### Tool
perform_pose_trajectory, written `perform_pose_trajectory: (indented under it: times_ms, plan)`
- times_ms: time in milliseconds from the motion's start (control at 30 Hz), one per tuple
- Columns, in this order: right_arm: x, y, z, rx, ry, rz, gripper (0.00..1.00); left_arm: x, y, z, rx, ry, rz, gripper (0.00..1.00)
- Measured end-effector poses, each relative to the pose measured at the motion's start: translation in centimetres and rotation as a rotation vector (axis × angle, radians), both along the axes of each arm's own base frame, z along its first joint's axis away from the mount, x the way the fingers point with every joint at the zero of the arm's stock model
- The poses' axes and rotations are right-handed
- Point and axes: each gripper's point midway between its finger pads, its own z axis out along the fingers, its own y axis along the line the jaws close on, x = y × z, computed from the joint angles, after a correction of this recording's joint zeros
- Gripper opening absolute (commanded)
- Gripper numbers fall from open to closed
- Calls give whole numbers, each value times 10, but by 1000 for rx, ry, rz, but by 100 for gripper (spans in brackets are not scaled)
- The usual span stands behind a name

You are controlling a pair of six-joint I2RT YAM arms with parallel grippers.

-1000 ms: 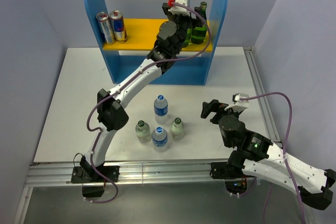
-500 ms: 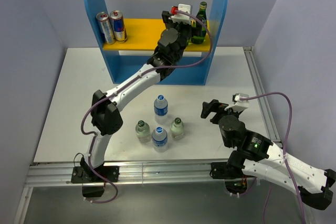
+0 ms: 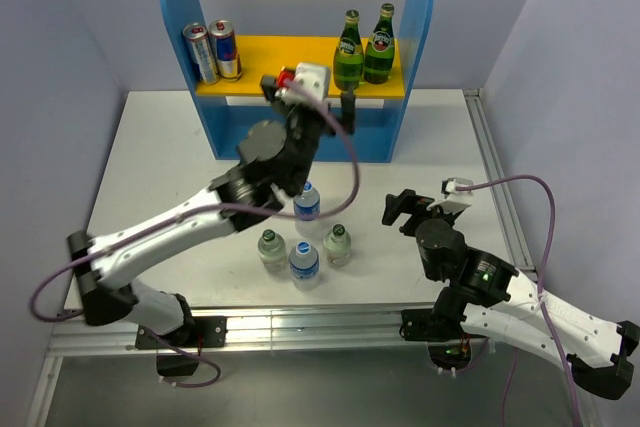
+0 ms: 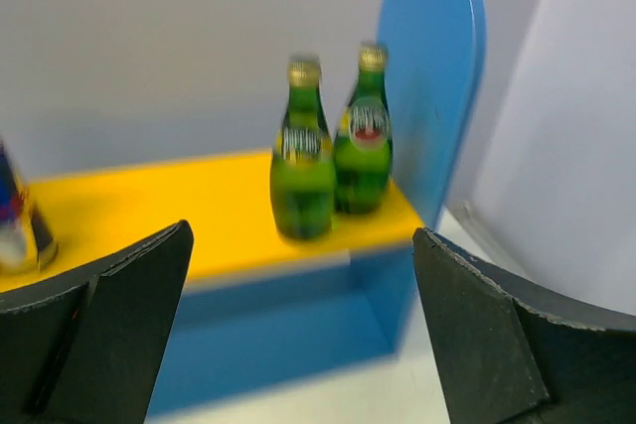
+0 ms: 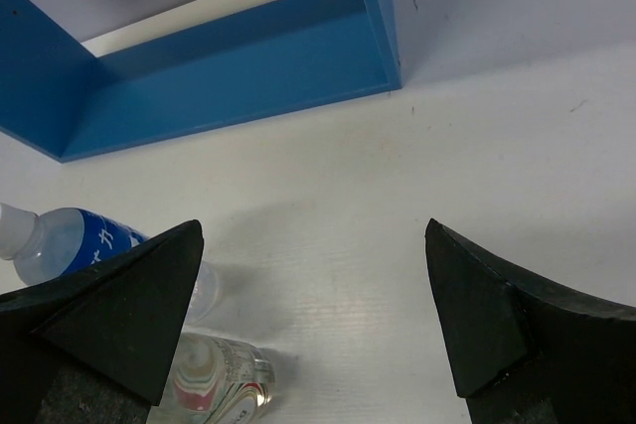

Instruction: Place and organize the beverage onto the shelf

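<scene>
Two dark green bottles (image 3: 348,51) (image 3: 379,45) stand side by side at the right end of the shelf's yellow upper board (image 3: 280,55); the left wrist view shows them upright (image 4: 302,166) (image 4: 364,141). My left gripper (image 3: 308,97) (image 4: 300,275) hangs open and empty in front of the shelf, apart from them. On the table stand two blue-capped bottles (image 3: 307,202) (image 3: 305,262) and two green-capped ones (image 3: 270,249) (image 3: 339,244). My right gripper (image 3: 410,209) (image 5: 313,245) is open, just right of that cluster, with a blue-labelled bottle (image 5: 70,240) and a clear one (image 5: 214,384) at its left.
Two drink cans (image 3: 200,52) (image 3: 226,47) stand at the left end of the yellow board. The shelf's blue side panels (image 3: 418,17) rise high on both sides. A metal rail (image 3: 300,322) runs along the table's near edge.
My left gripper opened fully, let go of the second green bottle beside the first, and drew back from the upper board. The right arm has not moved.
</scene>
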Motion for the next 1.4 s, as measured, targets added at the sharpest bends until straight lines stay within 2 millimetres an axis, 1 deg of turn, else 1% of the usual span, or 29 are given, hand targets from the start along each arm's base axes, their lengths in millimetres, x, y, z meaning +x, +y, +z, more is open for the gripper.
perform_pose_trajectory:
  times_ms: [33,100,200,267,333,400,467,533,633,833,933,1200,1400]
  plan:
    - [0,0,0,-1,0,0,100,-17,7,-10,15,32,-25,99]
    - [0,0,-1,-5,3,0,100,-39,22,-29,12,88,-55,99]
    - [1,2,-5,-21,14,0,100,-58,53,-80,14,193,-56,99]
    - [2,3,-7,-33,22,0,100,-65,65,-126,54,269,-52,99]
    - [3,4,-9,-39,26,0,100,-71,68,-171,97,341,-59,99]
    - [3,4,-9,-40,27,0,100,-75,68,-211,152,408,-65,99]
    - [3,3,-9,-40,26,-2,99,-78,69,-239,196,463,-61,99]
    - [3,3,-9,-41,27,-6,100,-80,66,-254,211,498,-63,99]
    - [2,2,-10,-45,29,-9,100,-80,58,-266,201,532,-70,99]
    - [2,2,-11,-46,32,-9,99,-81,49,-290,194,583,-91,99]
    - [2,2,-11,-50,34,-10,100,-78,46,-299,190,603,-93,99]
    - [2,1,-11,-50,33,-13,99,-71,37,-333,216,665,-97,99]
    - [2,1,-11,-50,33,-13,100,-64,30,-345,207,674,-98,99]
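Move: The Pocari bottle nearest the shelf is next for the empty left hand: about 39 cm below, 4 cm back and 2 cm to its left. From this same hand, the other Pocari bottle is some 18 cm back and 3 cm left. The left clear bottle is 14 cm back and 11 cm left, the right one 13 cm back and 6 cm right, all roughly 40 cm down. The shelf-side Pocari bottle lies from the right hand about 6 cm ahead, 22 cm left and 12 cm below. Heading down from in front of the shelf to the shelf-side Pocari bottle, the left hand drops about 34 cm, fast at first while it draws back and swings left, then slower as it eases right and slightly forward. The wrist tips down some 40 degrees; the wide-open fingers come close around the cap and shoulder, with no contact seen. ##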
